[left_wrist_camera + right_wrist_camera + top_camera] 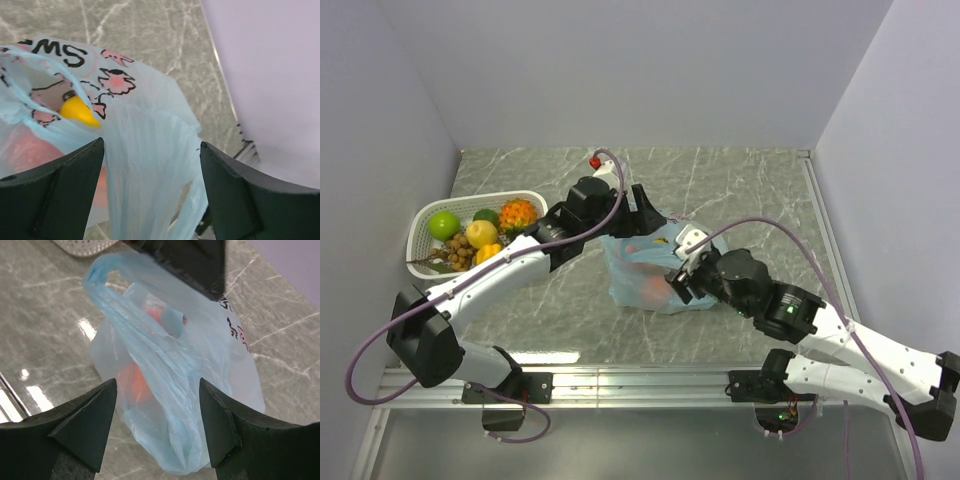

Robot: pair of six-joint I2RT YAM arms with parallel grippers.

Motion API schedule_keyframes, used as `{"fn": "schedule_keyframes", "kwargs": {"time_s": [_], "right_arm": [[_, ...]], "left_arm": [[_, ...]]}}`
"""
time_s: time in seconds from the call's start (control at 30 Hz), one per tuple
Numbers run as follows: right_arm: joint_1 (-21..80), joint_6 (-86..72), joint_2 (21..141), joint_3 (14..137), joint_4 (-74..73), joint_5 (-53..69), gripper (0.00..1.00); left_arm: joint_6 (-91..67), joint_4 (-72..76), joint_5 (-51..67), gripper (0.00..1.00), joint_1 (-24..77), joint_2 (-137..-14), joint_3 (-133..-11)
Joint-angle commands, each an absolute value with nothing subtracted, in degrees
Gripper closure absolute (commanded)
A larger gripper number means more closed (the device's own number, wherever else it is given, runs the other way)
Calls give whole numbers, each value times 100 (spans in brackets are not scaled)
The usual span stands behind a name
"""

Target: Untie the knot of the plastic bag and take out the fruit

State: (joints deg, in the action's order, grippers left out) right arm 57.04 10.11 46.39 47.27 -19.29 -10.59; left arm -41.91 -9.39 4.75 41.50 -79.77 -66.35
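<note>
The pale blue plastic bag [645,268] lies mid-table between both grippers. Through its film I see fruit: a yellow tip [79,111], a reddish piece [27,150], an orange one [132,382]. My left gripper [642,207] hangs over the bag's far side, open, with a pleated fold of the bag [150,155] rising between its jaws [152,150]. My right gripper [682,272] is at the bag's near right side, open [158,390], with the bag [170,370] in front of it. One handle loop [107,277] stands open. I cannot make out the knot.
A white slotted basket [424,226] at the left holds a green apple [444,224], a yellow fruit [480,234], an orange pineapple-like fruit [518,213] and other pieces. The left gripper's dark finger [192,260] shows at the top of the right wrist view. Walls enclose the table.
</note>
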Motion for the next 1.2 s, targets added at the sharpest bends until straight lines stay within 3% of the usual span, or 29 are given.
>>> {"fn": "schedule_keyframes", "kwargs": {"time_s": [0.0, 0.27, 0.37, 0.4, 0.43, 0.47, 0.5, 0.73, 0.83, 1.17], "right_arm": [[5994, 1406, 4938, 4860, -1696, -1501, 27], [6267, 1503, 5589, 4957, -1258, -3293, 31], [6240, 1512, 5599, 4799, -801, -4033, 49], [6240, 1520, 5520, 4747, -513, -4156, 70], [6179, 1521, 5467, 4650, -388, -4340, 84], [6135, 1468, 5423, 4632, -317, -4368, 96], [6065, 1398, 5327, 4623, -290, -4359, 100], [5125, 117, 5177, 4676, -808, -3737, 100], [4914, -411, 5133, 4615, -888, -3297, 100], [3956, -1942, 4676, 4438, -940, -2286, 100]], "left_arm": [[-4623, -633, 790, 18, 4166, -8007, -6978], [-4878, -466, 1011, 18, 4166, -8033, -7049], [-4852, -492, 1028, 19, 4166, -7981, -7040], [-4834, -501, 976, 19, 4175, -7954, -7023], [-4799, -510, 958, 19, 4166, -7911, -7005], [-4773, -518, 915, 19, 4166, -7867, -6953], [-4738, -536, 844, 19, 4175, -7831, -6926], [-4010, -1, -174, 19, 4175, -6867, -6101], [-3387, 562, -106, 20, 4201, -6671, -5740], [-2119, 1063, -228, 22, 4956, -7048, -5159]]}}
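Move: The blue handle strand of the plastic bag crosses just in front of the right hand's open fingers, about 3 cm ahead and 3 cm below, neither left nor right. From that hand the yellow fruit in the bag lies some 12 cm ahead, 4 cm left and 10 below; the red fruit under the film is about 3 cm ahead, 6 left and 11 below. From the left hand the strand is roughly 8 cm back, 6 right and 3 below. The bag's handle strand is pinched by the right hand, which dips about 3 cm while easing forward and shuts its fingers, then draws the strand right and forward some 8 cm, turning about 35 degrees clockwise. The left hand, fingers still wide, rises about 5 cm, then sinks and draws back 4 cm, its fingertips tilting up some 20 degrees. ##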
